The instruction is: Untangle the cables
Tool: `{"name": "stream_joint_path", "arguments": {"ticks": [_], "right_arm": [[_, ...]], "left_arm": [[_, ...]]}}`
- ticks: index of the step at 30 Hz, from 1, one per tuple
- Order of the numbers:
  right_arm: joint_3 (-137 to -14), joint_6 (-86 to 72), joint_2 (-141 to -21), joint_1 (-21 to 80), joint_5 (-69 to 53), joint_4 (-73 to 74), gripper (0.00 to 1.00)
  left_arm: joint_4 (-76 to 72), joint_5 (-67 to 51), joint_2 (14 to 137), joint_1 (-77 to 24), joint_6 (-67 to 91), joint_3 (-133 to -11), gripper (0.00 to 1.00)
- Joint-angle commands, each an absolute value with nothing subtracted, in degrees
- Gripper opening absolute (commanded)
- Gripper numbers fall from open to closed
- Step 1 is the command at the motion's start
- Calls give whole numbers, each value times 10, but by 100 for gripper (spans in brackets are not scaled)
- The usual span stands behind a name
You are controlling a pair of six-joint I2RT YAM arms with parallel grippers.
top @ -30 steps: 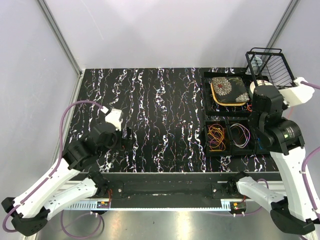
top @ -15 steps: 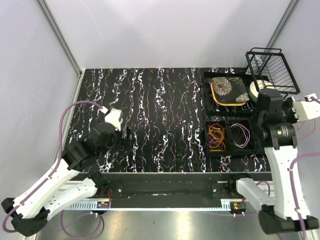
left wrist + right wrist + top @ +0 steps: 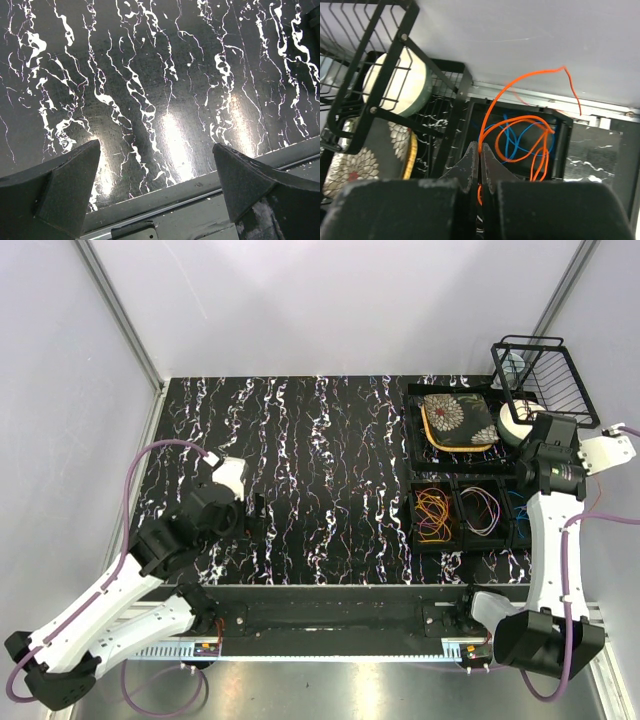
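My right gripper (image 3: 480, 146) is shut on a thin orange cable (image 3: 520, 82). The cable arcs up in front of the wall and loops back down into a black bin (image 3: 561, 142), where it crosses a blue cable (image 3: 509, 145). From above, neighbouring bins hold an orange coil (image 3: 432, 515) and a pale purple coil (image 3: 481, 510), and the right arm (image 3: 545, 455) stands raised over the rightmost bin. My left gripper (image 3: 156, 147) is open and empty, low over the marbled table (image 3: 165, 75) near its front edge.
A black wire basket (image 3: 545, 375) stands at the back right with a white bowl (image 3: 517, 420) beside it. A flower-patterned cloth pad lies in a black tray behind the bins. The right wall is close behind the held cable.
The right arm has come down and moved toward the right wall, lowering the orange cable toward the bin. The left arm has not moved.
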State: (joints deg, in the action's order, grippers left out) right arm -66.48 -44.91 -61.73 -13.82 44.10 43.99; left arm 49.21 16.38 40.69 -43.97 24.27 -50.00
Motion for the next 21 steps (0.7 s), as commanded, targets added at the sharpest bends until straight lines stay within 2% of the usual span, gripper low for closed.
{"name": "stream_joint_path", "arguments": {"ticks": [1, 21], "right_arm": [[-679, -463, -628, -145, 403, 400, 0], [-793, -417, -597, -145, 304, 400, 0]], "left_arm": [[463, 185, 412, -438, 247, -492, 99], [462, 185, 412, -439, 245, -493, 99]]}}
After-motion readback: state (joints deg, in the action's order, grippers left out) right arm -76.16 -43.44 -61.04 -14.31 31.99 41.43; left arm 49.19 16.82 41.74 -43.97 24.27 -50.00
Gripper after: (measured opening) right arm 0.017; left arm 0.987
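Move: The orange cable is already pinched in the right hand, its loops hanging over the compartment that holds the blue cable. That blue cable lies some 24 cm below this hand, about 4 cm back and 1 cm to its right. The white cable is about 11 cm left and 3 cm back, the bowl some 18 cm ahead and 1 cm left. From the left hand, the blue cable lies about 58 cm right, 4 cm ahead and 18 cm down. The orange cable is carried up and away from the compartment with the blue cable: the right hand first slides forward almost level, then climbs about 7 cm, ending some 3 cm forward and 2 cm left. Its fingers stay shut on the cable while the wrist tilts its forward side up and swings about 10 degrees counter-clockwise. ##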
